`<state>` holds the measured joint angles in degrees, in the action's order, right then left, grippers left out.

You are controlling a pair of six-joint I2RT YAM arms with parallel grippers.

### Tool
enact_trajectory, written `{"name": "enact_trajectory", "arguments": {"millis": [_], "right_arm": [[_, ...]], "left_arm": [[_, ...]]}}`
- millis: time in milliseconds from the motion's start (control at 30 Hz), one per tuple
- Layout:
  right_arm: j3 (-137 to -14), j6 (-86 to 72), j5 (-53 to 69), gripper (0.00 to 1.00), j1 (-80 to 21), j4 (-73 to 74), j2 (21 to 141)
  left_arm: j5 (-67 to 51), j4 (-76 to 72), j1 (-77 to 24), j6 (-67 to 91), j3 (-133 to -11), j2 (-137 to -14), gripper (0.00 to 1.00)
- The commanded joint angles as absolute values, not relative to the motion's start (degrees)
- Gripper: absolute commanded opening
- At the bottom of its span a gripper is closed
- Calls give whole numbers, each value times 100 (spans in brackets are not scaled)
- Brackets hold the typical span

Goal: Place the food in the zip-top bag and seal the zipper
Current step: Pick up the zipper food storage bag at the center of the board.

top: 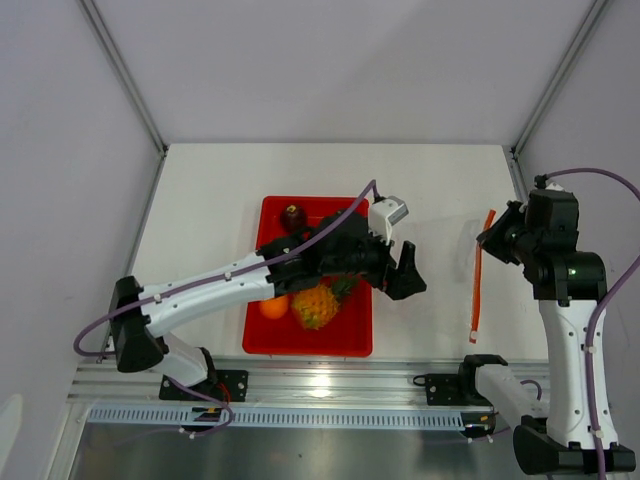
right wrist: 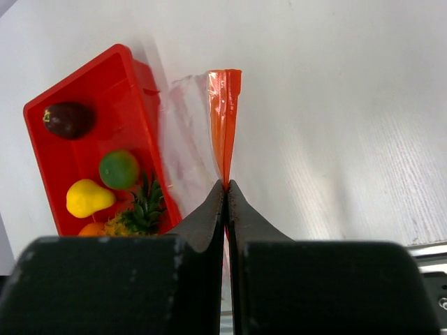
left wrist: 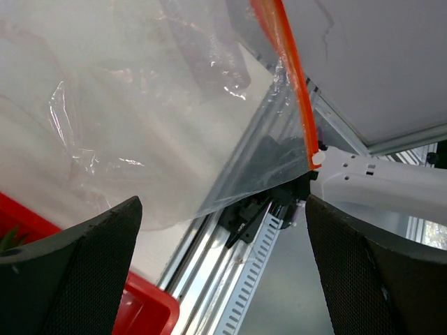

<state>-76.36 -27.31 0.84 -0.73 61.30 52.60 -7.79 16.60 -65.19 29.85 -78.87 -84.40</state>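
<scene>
The food lies in a red tray (top: 310, 346): a pineapple (top: 316, 305), an orange (top: 274, 307) and a dark red fruit (top: 293, 216). The right wrist view adds a green fruit (right wrist: 119, 169) and a yellow pear (right wrist: 87, 197). The clear zip-top bag (right wrist: 183, 132) hangs just right of the tray. Its orange zipper (top: 477, 290) runs front to back. My right gripper (right wrist: 227, 188) is shut on the zipper (right wrist: 225, 118) at the strip's far end. My left gripper (top: 405, 272) stands open beside the tray's right rim, with nothing between its fingers (left wrist: 77, 272). The bag's film (left wrist: 140, 105) hangs just ahead of it.
The aluminium rail (top: 330, 385) with both arm bases runs along the near edge. Frame posts (top: 125, 75) stand at the back corners. The tray's corner (left wrist: 143, 307) sits under my left finger. The right arm's white link (left wrist: 377, 181) passes behind the bag.
</scene>
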Motion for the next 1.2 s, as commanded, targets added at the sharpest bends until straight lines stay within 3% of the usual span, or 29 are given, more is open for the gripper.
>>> {"name": "enact_trajectory", "arguments": {"millis": [0, 400, 933, 1067, 1167], "right_arm": [[-7963, -2575, -334, 0, -61, 6424, 5317], [-7419, -3163, -387, 0, -377, 6205, 5098], [-6908, -4184, -624, 0, -1142, 5924, 5036], [-6891, -4122, -721, 0, -1187, 5959, 4984], [-6847, -3999, -598, 0, -1187, 5924, 4957]], "left_arm": [[-686, 1555, -6811, 3138, -8621, -8700, 99], [-176, 1774, -7251, 3577, -9675, -9842, 99], [404, 1696, -7313, 3841, -9475, -10468, 99], [151, 1495, -7260, 3841, -9037, -10293, 89], [-368, 1020, -7146, 3920, -8500, -10072, 63]]}}
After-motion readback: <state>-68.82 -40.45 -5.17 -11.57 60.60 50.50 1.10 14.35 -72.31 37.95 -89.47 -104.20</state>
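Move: The near half of the bag's orange zipper, which the open left fingers go for, hangs about 13 cm to the left hand's right, 4 cm back and 5 cm lower. The red tray lies some 21 cm left, 9 cm ahead and 26 cm below that hand, and the pineapple in it 19 cm left, 2 cm ahead, 25 cm down. From the right hand, already pinching the zipper's far part, that near half is about 10 cm back, 1 cm left and 5 cm below. The left hand reaches about 9 cm to the right towards the near half of the zipper, first rising some 3 cm, then sinking to about 6 cm below its start, and its wide-open fingers begin to close only at the end, around the strip. Still pinching the far part, the right hand drifts a centimetre right, then brings the zipper back left and down to meet it, ending about 3 cm left and 4 cm lower. ##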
